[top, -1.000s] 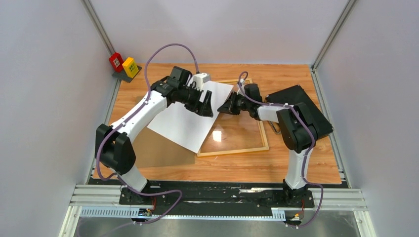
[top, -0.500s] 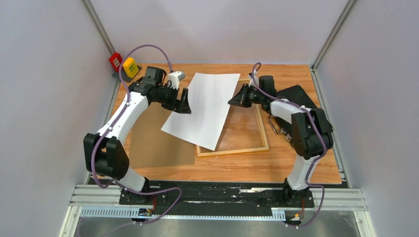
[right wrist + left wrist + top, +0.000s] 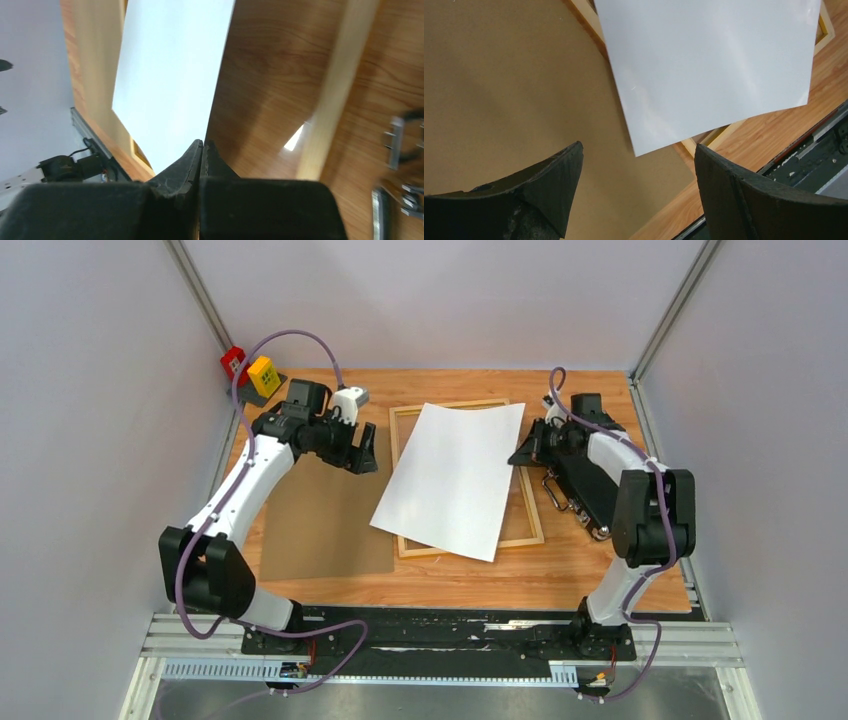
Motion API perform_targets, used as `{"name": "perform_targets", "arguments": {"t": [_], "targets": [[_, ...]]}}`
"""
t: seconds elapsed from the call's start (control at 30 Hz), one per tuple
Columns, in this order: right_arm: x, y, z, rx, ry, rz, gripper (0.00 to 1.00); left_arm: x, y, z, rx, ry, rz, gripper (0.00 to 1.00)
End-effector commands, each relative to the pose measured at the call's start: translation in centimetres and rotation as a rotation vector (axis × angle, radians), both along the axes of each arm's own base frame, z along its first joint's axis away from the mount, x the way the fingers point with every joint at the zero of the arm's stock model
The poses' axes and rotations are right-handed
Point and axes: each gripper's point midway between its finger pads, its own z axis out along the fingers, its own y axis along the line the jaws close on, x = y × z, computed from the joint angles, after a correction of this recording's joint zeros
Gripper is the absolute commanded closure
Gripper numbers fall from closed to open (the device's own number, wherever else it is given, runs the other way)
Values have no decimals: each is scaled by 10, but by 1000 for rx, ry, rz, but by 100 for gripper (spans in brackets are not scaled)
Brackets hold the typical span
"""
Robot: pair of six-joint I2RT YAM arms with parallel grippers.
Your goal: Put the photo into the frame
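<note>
The photo [image 3: 455,475] shows its white back and lies slanted over the frame [image 3: 395,440], its near corner sticking out past the frame's front rail. My right gripper [image 3: 520,453] is shut on the photo's right edge; in the right wrist view the sheet [image 3: 170,80] runs straight into the closed fingertips of that gripper [image 3: 202,142], beside a frame rail [image 3: 340,90]. My left gripper [image 3: 362,452] stands open left of the frame, holding nothing. The left wrist view has the photo [image 3: 714,70] ahead of that open gripper [image 3: 639,147], with the frame [image 3: 709,137] under it.
A brown hardboard panel [image 3: 320,530] lies flat left of the frame, below my left gripper [image 3: 514,90]. A black case with metal handles [image 3: 590,480] lies under the right arm at the right. Red and yellow blocks [image 3: 250,370] stand at the back left corner.
My right gripper has carried the photo to the right, from left of the frame to over it. The left arm has drawn back to the left, clear of the sheet.
</note>
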Motion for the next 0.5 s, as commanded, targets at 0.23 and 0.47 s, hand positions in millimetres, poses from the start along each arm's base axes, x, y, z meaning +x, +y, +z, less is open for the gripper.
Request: {"name": "perform_targets", "arguments": {"t": [0.23,0.47], "targets": [[25,-53,4,-259,-70,62,100,-5,12,15,42,-95,2,11],[48,-66,-2,-370,-114,131,100,-4,14,11,60,-84,1,11]]}}
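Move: The photo is already pinched at its right edge by the right hand, its middle about 16 cm to that hand's left. The wooden frame it is meant for has its middle about 14 cm left of the right hand, level with it and some 10 cm below; the black case lies about 21 cm to the right and 1 cm ahead. From the left hand, the frame's middle is about 22 cm right, 7 cm ahead and 18 cm below. The photo, still held by its right edge, is drawn across the frame: the right hand carries it about 5 cm to the right and, after a first sideways stretch, some 4 cm forward, staying at nearly the same height over the frame's right side. The shut fingers keep their pinch while the hand tips them about 15 degrees further down. ##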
